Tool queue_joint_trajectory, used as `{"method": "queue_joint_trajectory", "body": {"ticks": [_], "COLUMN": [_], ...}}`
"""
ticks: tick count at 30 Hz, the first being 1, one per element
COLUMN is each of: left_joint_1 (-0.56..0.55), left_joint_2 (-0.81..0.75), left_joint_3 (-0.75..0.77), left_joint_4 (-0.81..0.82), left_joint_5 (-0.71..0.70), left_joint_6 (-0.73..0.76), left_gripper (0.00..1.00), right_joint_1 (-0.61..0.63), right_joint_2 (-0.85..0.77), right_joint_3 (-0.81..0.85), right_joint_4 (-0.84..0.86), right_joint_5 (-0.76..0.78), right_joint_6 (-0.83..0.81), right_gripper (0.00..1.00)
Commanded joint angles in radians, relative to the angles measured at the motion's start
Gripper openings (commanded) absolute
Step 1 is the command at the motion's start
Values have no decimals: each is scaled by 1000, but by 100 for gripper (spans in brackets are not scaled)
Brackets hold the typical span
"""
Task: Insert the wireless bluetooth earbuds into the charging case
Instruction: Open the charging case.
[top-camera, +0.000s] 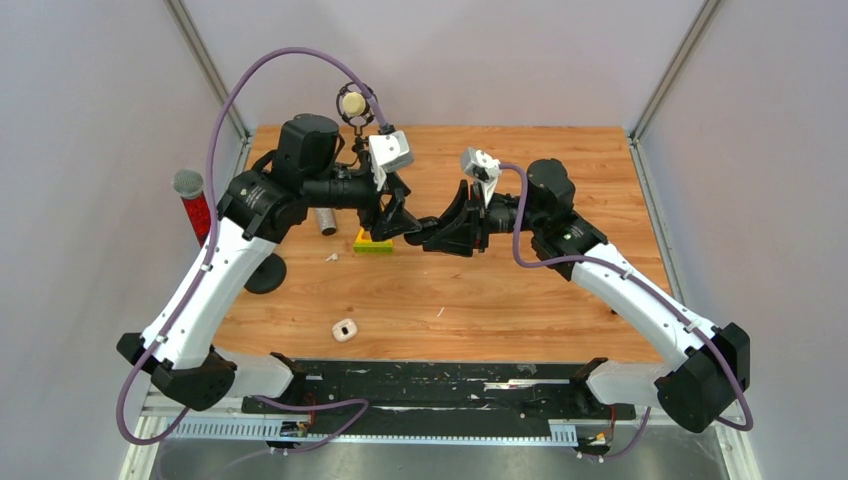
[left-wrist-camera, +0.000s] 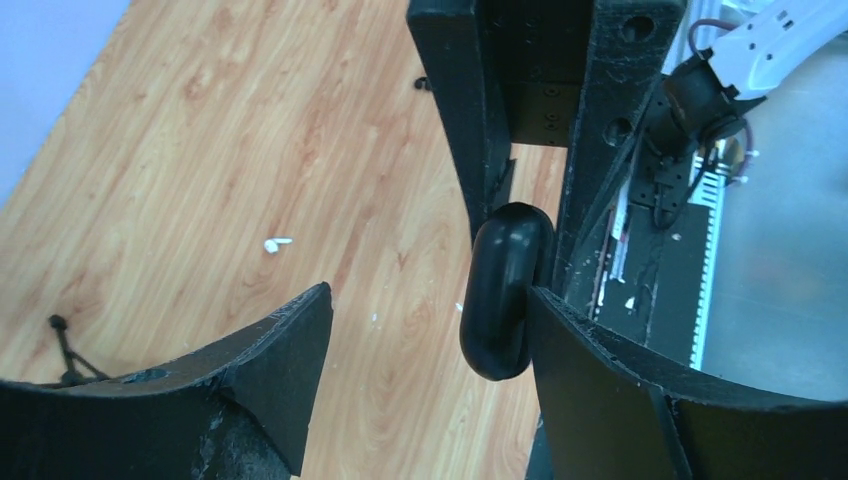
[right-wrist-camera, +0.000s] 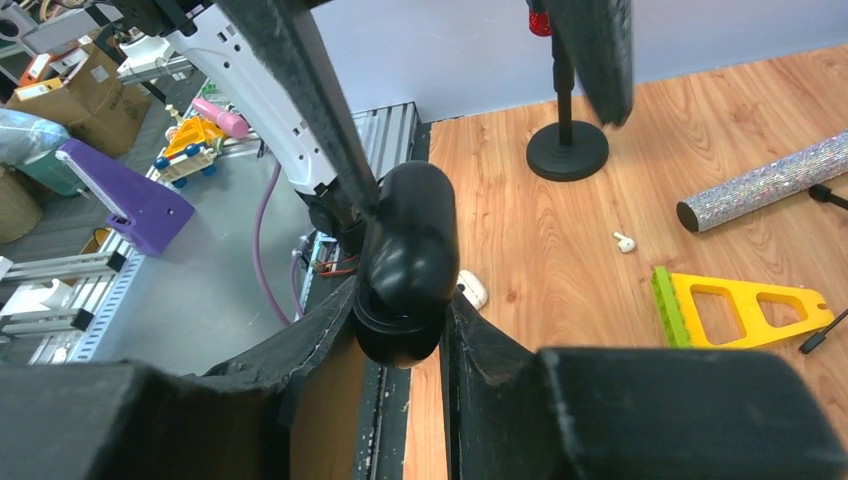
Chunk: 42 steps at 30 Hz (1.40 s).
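The white charging case (top-camera: 345, 329) lies on the wooden table near the front edge, and part of it (right-wrist-camera: 472, 288) shows behind my right fingers. One tiny white earbud (top-camera: 330, 258) (left-wrist-camera: 277, 243) (right-wrist-camera: 625, 241) lies on the wood left of centre. Another white speck (top-camera: 440, 312) lies further right. Both grippers meet in the air above the table's middle. My right gripper (top-camera: 432, 238) (right-wrist-camera: 405, 300) is shut on a small black oval object (right-wrist-camera: 405, 250) (left-wrist-camera: 505, 290). My left gripper (top-camera: 395, 222) (left-wrist-camera: 430, 300) is open, and its right finger touches that black object.
A yellow and green toy block (top-camera: 373, 241) (right-wrist-camera: 740, 310) lies under the grippers. Beside it is a glittery silver cylinder (top-camera: 326, 220) (right-wrist-camera: 765, 185). A red microphone (top-camera: 193, 205) stands on a round black base (top-camera: 265, 273) at the left edge, and another microphone (top-camera: 352, 103) stands at the back.
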Motion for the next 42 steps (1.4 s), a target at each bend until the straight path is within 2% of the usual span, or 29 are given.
{"method": "queue_joint_trajectory", "body": {"ticks": [1, 10, 17, 21, 25, 32, 35, 39, 42], "left_joint_1": [9, 6, 4, 4, 4, 5, 4, 6, 7], "left_joint_2": [26, 26, 16, 4, 3, 25, 24, 21, 21], "left_joint_3": [36, 15, 16, -10, -18, 16, 18, 28, 31], "left_joint_4": [25, 11, -74, -112, -118, -181, -162, -108, -102], "left_joint_5": [-139, -156, -15, 11, 28, 161, 176, 141, 114], "left_joint_6": [60, 122, 168, 185, 156, 140, 98, 7, -10], "left_gripper": [78, 77, 78, 78, 71, 49, 49, 44, 52], "right_joint_1": [16, 20, 21, 21, 21, 21, 22, 21, 22], "right_joint_2": [-25, -10, -5, -10, -18, -37, -28, -22, -24], "right_joint_3": [31, 42, 47, 48, 50, 27, 29, 28, 29], "right_joint_4": [41, 62, 60, 60, 65, 90, 100, 114, 117], "right_joint_5": [-79, -94, -72, -62, -65, -43, -38, -51, -45], "right_joint_6": [-6, 18, 22, 19, 15, -12, -11, 4, 22], "right_gripper": [0, 0, 0, 0, 0, 0, 0, 0, 0]}}
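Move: The charging case, still shut in the right fingertips, lies about 3 cm back, 3 cm right and 3 cm below the left hand point, beside that hand's rear fingertip. From the right hand it is about 2 cm to the left and level. On the table some 36 cm below the left hand, the yellow triangle lies 12 cm ahead and 6 cm left, one earbud 14 cm ahead and 7 cm right, and the other 8 cm ahead and 14 cm left. The left hand, its rear finger at the case's back side from the start, goes about 2 cm forward against the case, then turns back and travels some 4 cm towards its own base while sinking about 2 cm, its fingers closing from wide to about half open, and ends with the rear fingertip wedged between lid and body. The right hand keeps its pinch on the case body and eases about 1.5 cm back, turning hardly at all. ##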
